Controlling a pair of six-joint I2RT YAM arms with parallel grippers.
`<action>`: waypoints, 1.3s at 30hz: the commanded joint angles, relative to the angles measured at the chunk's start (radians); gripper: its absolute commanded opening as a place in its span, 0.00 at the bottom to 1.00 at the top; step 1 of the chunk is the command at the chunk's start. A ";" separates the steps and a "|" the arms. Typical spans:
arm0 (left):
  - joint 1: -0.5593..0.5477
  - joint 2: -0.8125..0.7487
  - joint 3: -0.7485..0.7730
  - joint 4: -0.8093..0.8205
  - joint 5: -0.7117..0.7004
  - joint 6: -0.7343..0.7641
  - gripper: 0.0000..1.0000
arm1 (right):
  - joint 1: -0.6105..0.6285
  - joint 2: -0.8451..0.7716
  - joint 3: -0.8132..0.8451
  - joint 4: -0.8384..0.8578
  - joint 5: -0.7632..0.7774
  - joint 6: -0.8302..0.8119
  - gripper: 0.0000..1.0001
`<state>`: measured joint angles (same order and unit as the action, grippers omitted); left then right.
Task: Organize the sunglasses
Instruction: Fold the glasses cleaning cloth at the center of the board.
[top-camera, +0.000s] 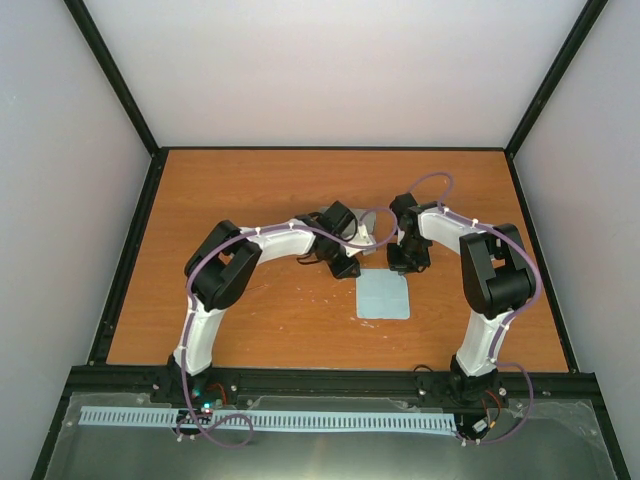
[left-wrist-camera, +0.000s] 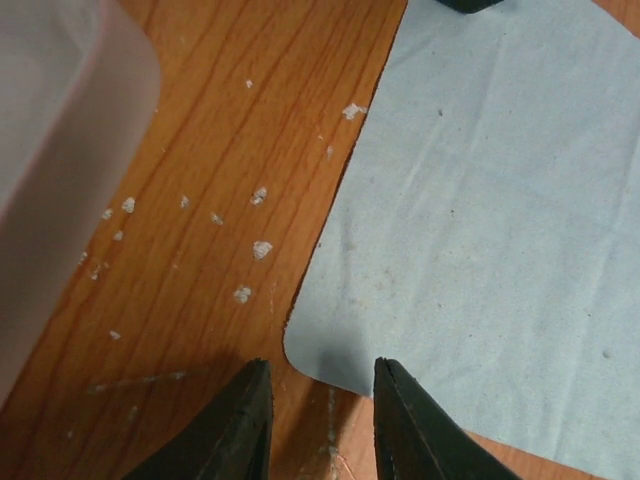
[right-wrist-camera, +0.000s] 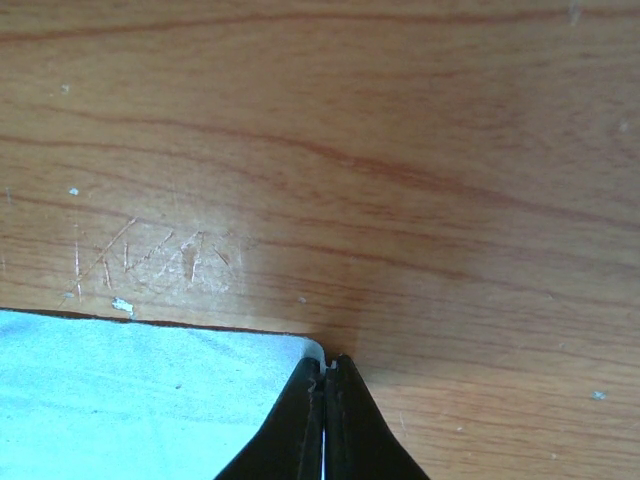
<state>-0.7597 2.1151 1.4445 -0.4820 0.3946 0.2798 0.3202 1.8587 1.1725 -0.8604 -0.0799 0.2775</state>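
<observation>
The sunglasses do not show in any view. A light blue square cloth (top-camera: 384, 296) lies flat on the wooden table between the two arms. My right gripper (right-wrist-camera: 327, 362) is shut, pinching one corner of the cloth (right-wrist-camera: 150, 400) at the table surface. My left gripper (left-wrist-camera: 322, 372) is open and low over the table, its fingertips (left-wrist-camera: 255, 385) on either side of another rounded corner of the cloth (left-wrist-camera: 480, 200) without touching it. From above, the left gripper (top-camera: 346, 267) and the right gripper (top-camera: 399, 266) sit at the cloth's two far corners.
A pink translucent case (left-wrist-camera: 50, 150) lies just left of my left gripper; from above, the case (top-camera: 377, 229) sits behind the cloth between the wrists. White flecks (left-wrist-camera: 255, 225) dot the wood. A black frame (top-camera: 330, 150) borders the table.
</observation>
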 joint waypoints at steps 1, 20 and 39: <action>-0.009 0.033 0.034 -0.005 -0.023 0.002 0.30 | 0.002 0.011 -0.002 0.023 -0.003 0.007 0.03; -0.059 0.038 0.019 -0.017 -0.066 0.012 0.00 | 0.002 -0.010 -0.009 0.029 -0.001 0.013 0.03; -0.058 -0.013 0.062 0.011 -0.175 0.047 0.01 | -0.004 -0.060 0.014 0.052 -0.011 -0.007 0.03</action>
<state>-0.8093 2.1254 1.4673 -0.4675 0.2626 0.3031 0.3149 1.8225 1.1702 -0.8181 -0.0898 0.2768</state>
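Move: The cloth's far-left corner lies just off the left hand's half-open fingers, about 1 cm back, 2 cm to the right and 1 cm below. From that hand, the cloth's middle is some 7 cm back and 8 cm right, and the open glasses case about 11 cm ahead and 3 cm left. The right hand already pinches the far-right corner; from it the far-left corner is roughly 13 cm left, level with it front to back. The cloth's far-left corner is pinched by the left hand, which eases about 1.5 cm back and as far to the right while its fingers shut, then draws the corner some 2 cm forward towards the case, fingertips tilting forward. Late on, the right hand, keeping its grip on the far-right corner, goes about 1 cm forward and 1 cm up. ##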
